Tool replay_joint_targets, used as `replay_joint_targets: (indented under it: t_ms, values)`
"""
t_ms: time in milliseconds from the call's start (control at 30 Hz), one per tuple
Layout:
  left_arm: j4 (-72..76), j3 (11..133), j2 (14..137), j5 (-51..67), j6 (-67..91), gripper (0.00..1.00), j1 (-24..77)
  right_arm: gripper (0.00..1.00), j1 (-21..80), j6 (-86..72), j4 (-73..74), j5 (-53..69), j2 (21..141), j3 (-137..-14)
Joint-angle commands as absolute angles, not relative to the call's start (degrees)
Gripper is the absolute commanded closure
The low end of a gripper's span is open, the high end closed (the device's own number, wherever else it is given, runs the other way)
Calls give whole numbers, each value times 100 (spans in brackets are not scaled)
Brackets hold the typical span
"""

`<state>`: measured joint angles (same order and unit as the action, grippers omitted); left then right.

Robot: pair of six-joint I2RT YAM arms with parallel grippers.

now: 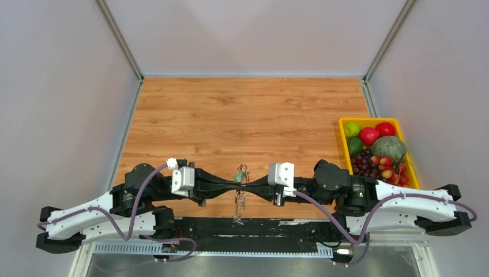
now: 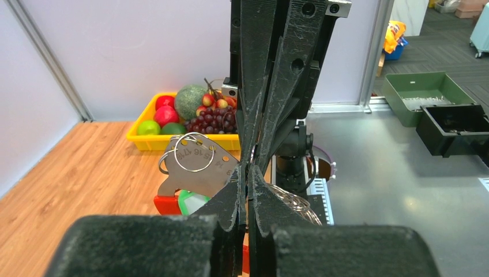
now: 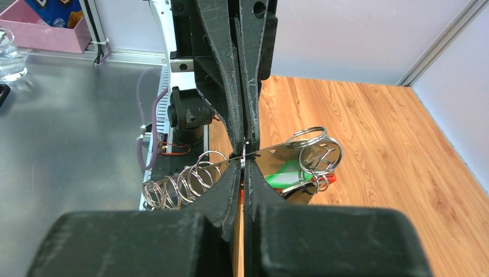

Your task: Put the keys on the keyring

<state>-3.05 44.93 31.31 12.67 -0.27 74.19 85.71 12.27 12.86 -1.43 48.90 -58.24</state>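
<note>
The keyring [image 1: 242, 173] hangs between my two grippers near the table's front edge, its silvery coiled chain [image 1: 240, 201] dangling downward. My left gripper [image 1: 237, 179] and right gripper [image 1: 249, 180] meet tip to tip, both shut. In the right wrist view my right gripper [image 3: 243, 160] pinches a thin ring where the coil [image 3: 179, 184] joins a flat metal plate [image 3: 277, 154]. My left gripper [image 2: 248, 173] is shut at that same spot beside the numbered plate [image 2: 199, 170]. Red loop [image 2: 167, 203] and green tag [image 3: 285, 173] hang below. Small silver pieces in the split rings [image 3: 320, 154] may be keys.
A yellow tray [image 1: 369, 120] full of fruit stands at the table's right edge. The black arm-base rail [image 1: 259, 228] runs along the near edge under the coil. A green bin [image 2: 427, 95] and a black bin [image 2: 455, 127] sit off the table.
</note>
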Motion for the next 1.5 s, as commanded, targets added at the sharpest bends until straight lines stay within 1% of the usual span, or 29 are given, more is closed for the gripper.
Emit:
replay_joint_targets:
  t_ms: [0, 233, 367, 633, 900, 1000, 1133, 1467]
  values:
    - [-281, 4456, 3272, 1024, 4, 100, 7436, 100, 8584, 1245, 556, 191, 4767, -6049]
    - [-218, 4424, 3219, 956, 8, 100, 7436, 100, 8585, 1274, 582, 148, 4696, -6044]
    - [-268, 4455, 3179, 892, 12, 100, 7436, 94, 8583, 1270, 689, 79, 4633, -6049]
    - [-290, 4456, 3157, 864, 36, 100, 7436, 88, 8579, 1263, 822, 24, 4666, -6057]
    - [-326, 4462, 3126, 785, 35, 100, 7436, 76, 8584, 1257, 1020, 0, 4684, -6153]
    - [-418, 4502, 3152, 769, 55, 100, 7436, 72, 8578, 1265, 1297, 1, 4711, -6290]
    - [-736, 4700, 3236, 765, 117, 100, 7436, 69, 8581, 1250, 1963, -346, 4799, -6603]
    - [-2018, 5398, 3561, 730, 236, 100, 7436, 67, 8578, 988, 3588, -715, 5427, -7521]
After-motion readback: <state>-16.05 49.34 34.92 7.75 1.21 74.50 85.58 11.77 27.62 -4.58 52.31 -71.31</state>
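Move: Pinched by both hands' shut fingertips, the thin ring at the keyring plate's edge lies right at both hand points. From the left hand, the green-tagged key hangs about 3 cm ahead and 3 cm below, neither left nor right; the bunch of loose rings is some 5 cm back, level sideways and 2 cm lower. The plate's red handle sits roughly 2 cm ahead and 4 cm below. Letting go of the ring with the right hand, whose fingers spread to about a third while it backs off to the right by 1.5 cm and rises some 3 cm from the plate, easing slightly forward last. The left fingers stay shut on the ring and carry it down about 3.5 cm and a little forward, mostly late on, fingertips dipping some 10 degrees. ##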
